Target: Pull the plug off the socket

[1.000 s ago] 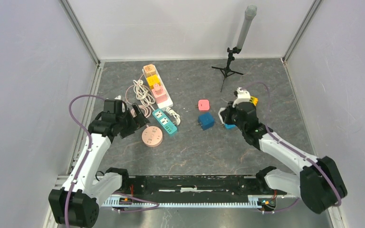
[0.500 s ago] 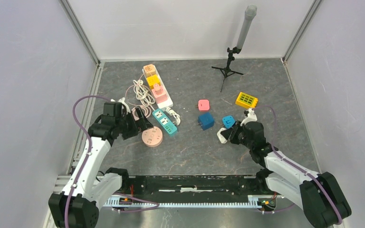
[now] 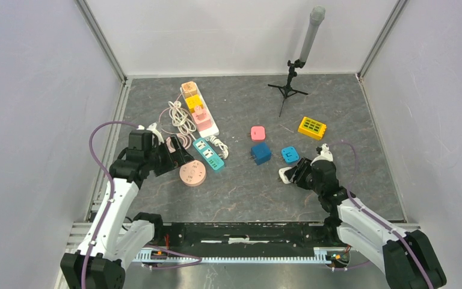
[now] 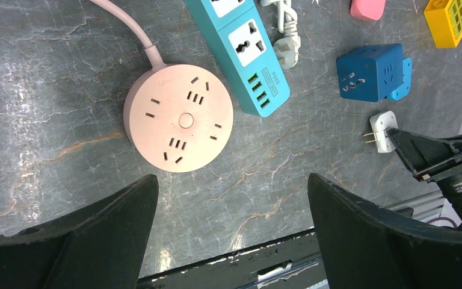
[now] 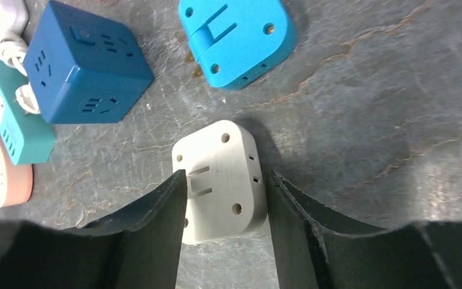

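The white plug (image 5: 222, 168) lies flat on the table with its prongs showing, plugged into no socket. My right gripper (image 5: 227, 176) is open around it, one finger on each side and a thin gap at the right finger (image 5: 289, 205). From above, the plug (image 3: 285, 175) lies at the tips of the right gripper (image 3: 295, 174). The yellow socket block (image 3: 311, 127) lies further back and to the right. My left gripper (image 4: 231, 235) hangs wide open and holds nothing, near the round pink socket (image 4: 178, 117).
A light blue adapter (image 3: 289, 154), a dark blue cube socket (image 3: 260, 153) and a small pink block (image 3: 257, 132) lie mid-table. A teal power strip (image 3: 209, 153), a white strip with coloured plugs (image 3: 200, 108) and coiled cords sit left. A microphone stand (image 3: 287, 89) stands at the back.
My right gripper has carried the white plug from beside the yellow socket block toward the near edge, set it down and opened its jaws. The left arm has barely moved.
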Action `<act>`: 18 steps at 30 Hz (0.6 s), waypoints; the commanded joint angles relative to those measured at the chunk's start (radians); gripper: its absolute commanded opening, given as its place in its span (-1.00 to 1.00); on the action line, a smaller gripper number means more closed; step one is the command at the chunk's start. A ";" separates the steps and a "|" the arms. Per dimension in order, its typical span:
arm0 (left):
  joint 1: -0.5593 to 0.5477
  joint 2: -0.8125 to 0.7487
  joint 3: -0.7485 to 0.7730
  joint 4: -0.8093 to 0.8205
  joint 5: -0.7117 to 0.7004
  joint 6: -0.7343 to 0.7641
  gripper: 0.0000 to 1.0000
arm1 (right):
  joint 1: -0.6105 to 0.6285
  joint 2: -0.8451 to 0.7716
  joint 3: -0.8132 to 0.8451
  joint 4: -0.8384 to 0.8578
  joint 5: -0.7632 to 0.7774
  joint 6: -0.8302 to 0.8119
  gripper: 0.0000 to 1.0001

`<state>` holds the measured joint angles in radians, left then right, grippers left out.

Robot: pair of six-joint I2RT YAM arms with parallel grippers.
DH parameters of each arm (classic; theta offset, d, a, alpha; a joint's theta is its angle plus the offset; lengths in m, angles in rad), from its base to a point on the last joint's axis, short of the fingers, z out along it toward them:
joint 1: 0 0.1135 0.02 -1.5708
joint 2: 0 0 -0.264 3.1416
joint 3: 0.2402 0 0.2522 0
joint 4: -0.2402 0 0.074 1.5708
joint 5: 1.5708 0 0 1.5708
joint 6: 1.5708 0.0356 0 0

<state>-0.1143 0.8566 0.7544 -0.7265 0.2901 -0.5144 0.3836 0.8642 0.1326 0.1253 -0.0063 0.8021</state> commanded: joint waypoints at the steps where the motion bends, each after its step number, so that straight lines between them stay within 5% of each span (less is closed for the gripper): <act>1: 0.002 -0.009 -0.003 0.030 0.004 0.030 1.00 | -0.005 -0.042 0.007 -0.085 0.131 -0.043 0.16; 13: 0.002 0.013 0.000 0.030 -0.013 0.026 1.00 | -0.004 -0.292 0.042 -0.259 0.266 -0.222 0.70; 18: 0.002 -0.009 0.005 0.029 -0.064 0.013 1.00 | -0.006 -0.342 0.089 -0.139 0.159 -0.340 0.80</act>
<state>-0.1146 0.8692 0.7513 -0.7258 0.2741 -0.5148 0.3820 0.5381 0.1585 -0.1143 0.2092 0.5854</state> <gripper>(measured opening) 0.994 0.888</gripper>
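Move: The white plug sits right between the right hand's parted fingertips, its middle about 1 cm to the left and 1 cm below. The light blue plug is roughly 6 cm straight ahead of this hand, and the dark blue plug some 7 cm ahead and 8 cm to its left, both around 1 cm lower. For the left hand, the white plug is about 31 cm to the right, 1 cm back and 13 cm down. The right hand opens wider, sidesteps about 5 cm right off the white plug, then rises some 3 cm. ##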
